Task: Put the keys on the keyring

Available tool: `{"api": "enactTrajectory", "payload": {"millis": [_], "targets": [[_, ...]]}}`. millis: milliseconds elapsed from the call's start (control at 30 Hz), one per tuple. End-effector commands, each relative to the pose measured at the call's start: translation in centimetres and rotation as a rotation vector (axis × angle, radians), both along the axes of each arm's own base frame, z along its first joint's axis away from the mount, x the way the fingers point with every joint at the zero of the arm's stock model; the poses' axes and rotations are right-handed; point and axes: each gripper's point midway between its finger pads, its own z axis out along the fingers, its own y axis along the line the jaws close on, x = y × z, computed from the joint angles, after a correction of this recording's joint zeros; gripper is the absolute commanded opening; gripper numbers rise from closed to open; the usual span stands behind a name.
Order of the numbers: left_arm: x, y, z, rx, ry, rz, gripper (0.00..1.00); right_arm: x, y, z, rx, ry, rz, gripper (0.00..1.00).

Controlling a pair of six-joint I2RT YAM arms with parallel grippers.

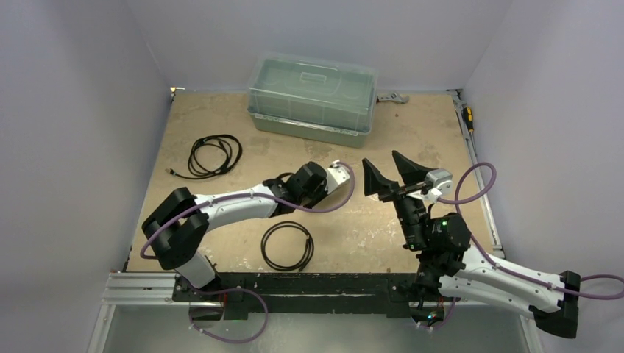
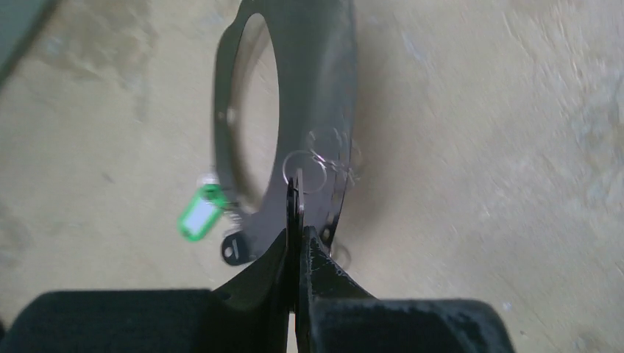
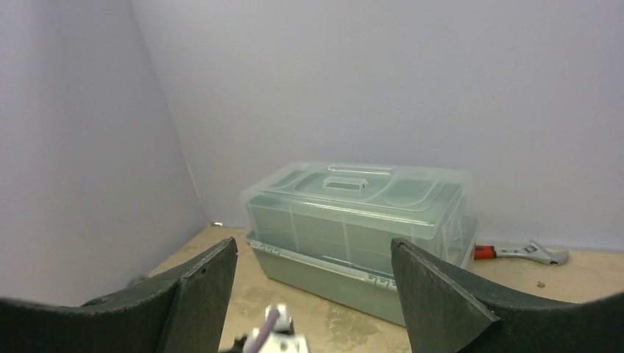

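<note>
In the left wrist view my left gripper (image 2: 298, 232) is shut on a thin dark flat piece with a silvery edge, seen edge-on; it looks like one of the keys (image 2: 294, 202). Small clear rings (image 2: 305, 170) lie at its far tip. A broad (image 2: 218, 118), flat dark grey plate with a long oval hole curves away from the jaws. Beside its left arc lies a green tag (image 2: 200, 213). From above, the left gripper (image 1: 325, 185) covers all of this. My right gripper (image 1: 394, 176) hovers open, holding nothing (image 3: 313, 246).
A clear lidded plastic box (image 1: 313, 99) (image 3: 353, 220) stands at the back, with a grey spanner (image 1: 390, 97) (image 3: 526, 252) to its right. A black hoop (image 1: 287, 246) lies near the front, and a coiled black cable (image 1: 213, 156) lies on the left.
</note>
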Motion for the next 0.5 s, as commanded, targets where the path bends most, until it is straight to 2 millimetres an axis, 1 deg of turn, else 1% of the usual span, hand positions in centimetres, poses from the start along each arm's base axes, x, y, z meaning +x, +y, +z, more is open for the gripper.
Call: {"api": "enactTrajectory", "payload": {"millis": [0,67,167,233,300,400,467], "targets": [[-2.2,-1.3,-1.0,-0.098,0.04,-0.016,0.0,0.1,-1.0,0.6,0.043,-0.009,-0.032,0.8],[-3.5,-1.7,-1.8,-0.11,0.07,-0.046,0.0,0.1,-0.9,0.5,0.041,-0.007,-0.033,0.8],[-5.2,-2.3,-2.5,-0.122,0.091,-0.098,0.0,0.1,-0.8,0.5,0.038,-0.004,-0.033,0.8],[-6.1,-2.4,-3.2,-0.109,0.109,-0.121,0.0,0.2,-0.8,0.4,0.037,-0.003,-0.033,0.8],[-6.4,-2.8,-3.6,-0.117,0.101,-0.142,0.0,0.2,-0.7,0.4,0.038,-0.003,-0.031,0.8],[-6.0,-2.2,-4.6,-0.088,0.095,-0.109,0.0,0.2,-0.6,0.4,0.033,0.0,-0.033,0.8],[-5.9,-2.2,-4.7,-0.093,0.097,-0.097,0.0,0.2,-0.7,0.4,0.035,0.0,-0.035,0.8]]}}
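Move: The metal keyring plate is already hanging from a small split ring in the left fingertips. It is headed for bare table about 7 cm back, 1 cm to the right and roughly 9 cm below that hand. From the same hand the near coiled cable lies some 16 cm back and 9 cm left, the clear box about 22 cm ahead and 2 cm left. The landing spot is around 14 cm left of the idle right hand, 1 cm ahead and 36 cm below. The keyring plate and its keys, still pinched by the split ring, are brought down and back towards the bare table on the near coil's side. The left hand draws back about 7 cm while sinking about 6 cm, quickly at first, then easing almost to a stop. The wrist tips slightly further down and turns a little clockwise; the fingers stay shut. ##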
